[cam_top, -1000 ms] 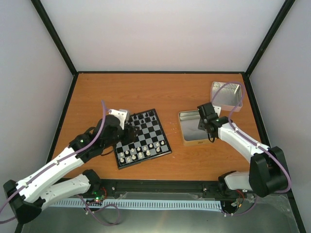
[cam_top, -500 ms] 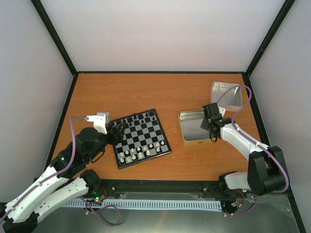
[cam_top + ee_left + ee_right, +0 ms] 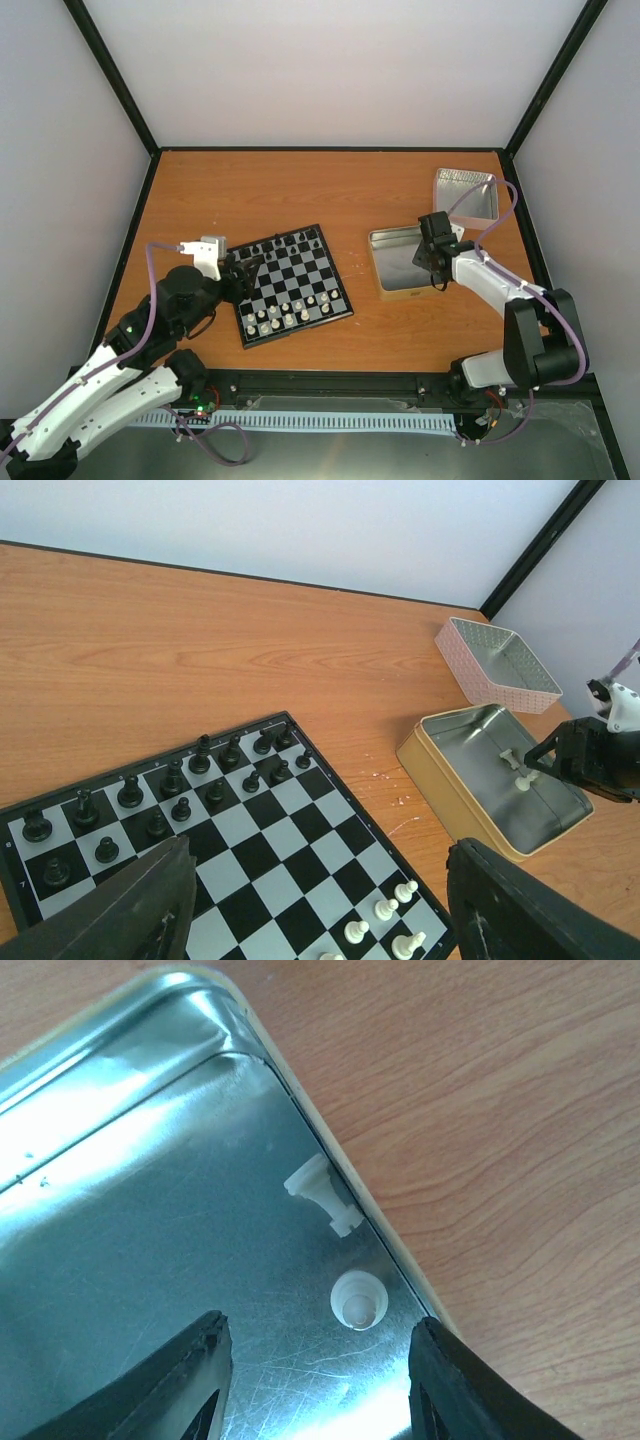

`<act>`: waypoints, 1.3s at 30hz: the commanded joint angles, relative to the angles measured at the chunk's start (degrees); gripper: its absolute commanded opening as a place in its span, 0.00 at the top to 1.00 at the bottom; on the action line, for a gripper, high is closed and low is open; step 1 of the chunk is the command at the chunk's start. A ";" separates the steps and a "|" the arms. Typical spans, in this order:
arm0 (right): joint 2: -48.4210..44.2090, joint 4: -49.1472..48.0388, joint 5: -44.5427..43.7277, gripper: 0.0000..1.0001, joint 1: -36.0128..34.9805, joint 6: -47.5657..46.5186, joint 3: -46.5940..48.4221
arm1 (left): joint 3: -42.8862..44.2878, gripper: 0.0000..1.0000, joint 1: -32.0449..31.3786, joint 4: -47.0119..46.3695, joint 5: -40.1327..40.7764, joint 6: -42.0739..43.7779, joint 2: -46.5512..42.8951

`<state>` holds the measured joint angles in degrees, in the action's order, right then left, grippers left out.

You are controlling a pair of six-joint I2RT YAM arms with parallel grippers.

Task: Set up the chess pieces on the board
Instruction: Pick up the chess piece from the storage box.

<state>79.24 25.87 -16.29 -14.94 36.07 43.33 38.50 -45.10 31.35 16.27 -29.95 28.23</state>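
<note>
The board [image 3: 296, 283] lies left of centre, with black chessmen [image 3: 296, 243] along its far rows and several cream-white chess pieces [image 3: 290, 316] along its near rows. My left gripper [image 3: 241, 272] is open and empty, above the board's left edge. In its wrist view the board [image 3: 250, 840] lies between the jaws, with white pieces [image 3: 385, 910] at lower right. My right gripper [image 3: 433, 262] is open and hangs low inside a silver tin [image 3: 392, 262]. In its wrist view [image 3: 315, 1380], one white piece [image 3: 358, 1301] stands upright between the fingertips and another [image 3: 322, 1192] lies on its side by the tin wall.
A second square tin [image 3: 466, 193] with a pinkish outside sits at the far right, also seen from the left wrist [image 3: 497, 663]. Black frame posts and pale walls enclose the wooden table [image 3: 330, 190].
My left arm has pulled back off the board to its left edge, its gripper open. My right gripper has shifted slightly right inside the tin.
</note>
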 commanded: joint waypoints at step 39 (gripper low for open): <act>8.19 2.85 -4.41 0.97 0.96 1.21 5.38 | 0.51 0.30 0.19 0.39 0.62 -0.41 1.42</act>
<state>88.66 28.95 -20.51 -14.37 38.68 47.35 38.50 -45.10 31.38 16.32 -30.00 29.74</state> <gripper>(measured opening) 0.064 0.703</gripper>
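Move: Under the right hand, still inside the storage box, the standing white chess piece is about 4 cm down and some 2 cm to the right, hardly ahead at all. The lying white rook is roughly 3 cm ahead of that piece and level with it sideways; the box's right wall runs about 2 cm to the piece's right. From the left hand, the standing piece is about 46 cm right, 11 cm ahead and 23 cm below. Dipping a centimetre, the right hand bobs back up and about 1 cm forward, then sinks some 3 cm while drawing slightly back and 1.5 cm right onto the standing piece. The fingers, half open at first, narrow on the way and close nearly shut around its head, the wrist tilting under 10 degrees. ##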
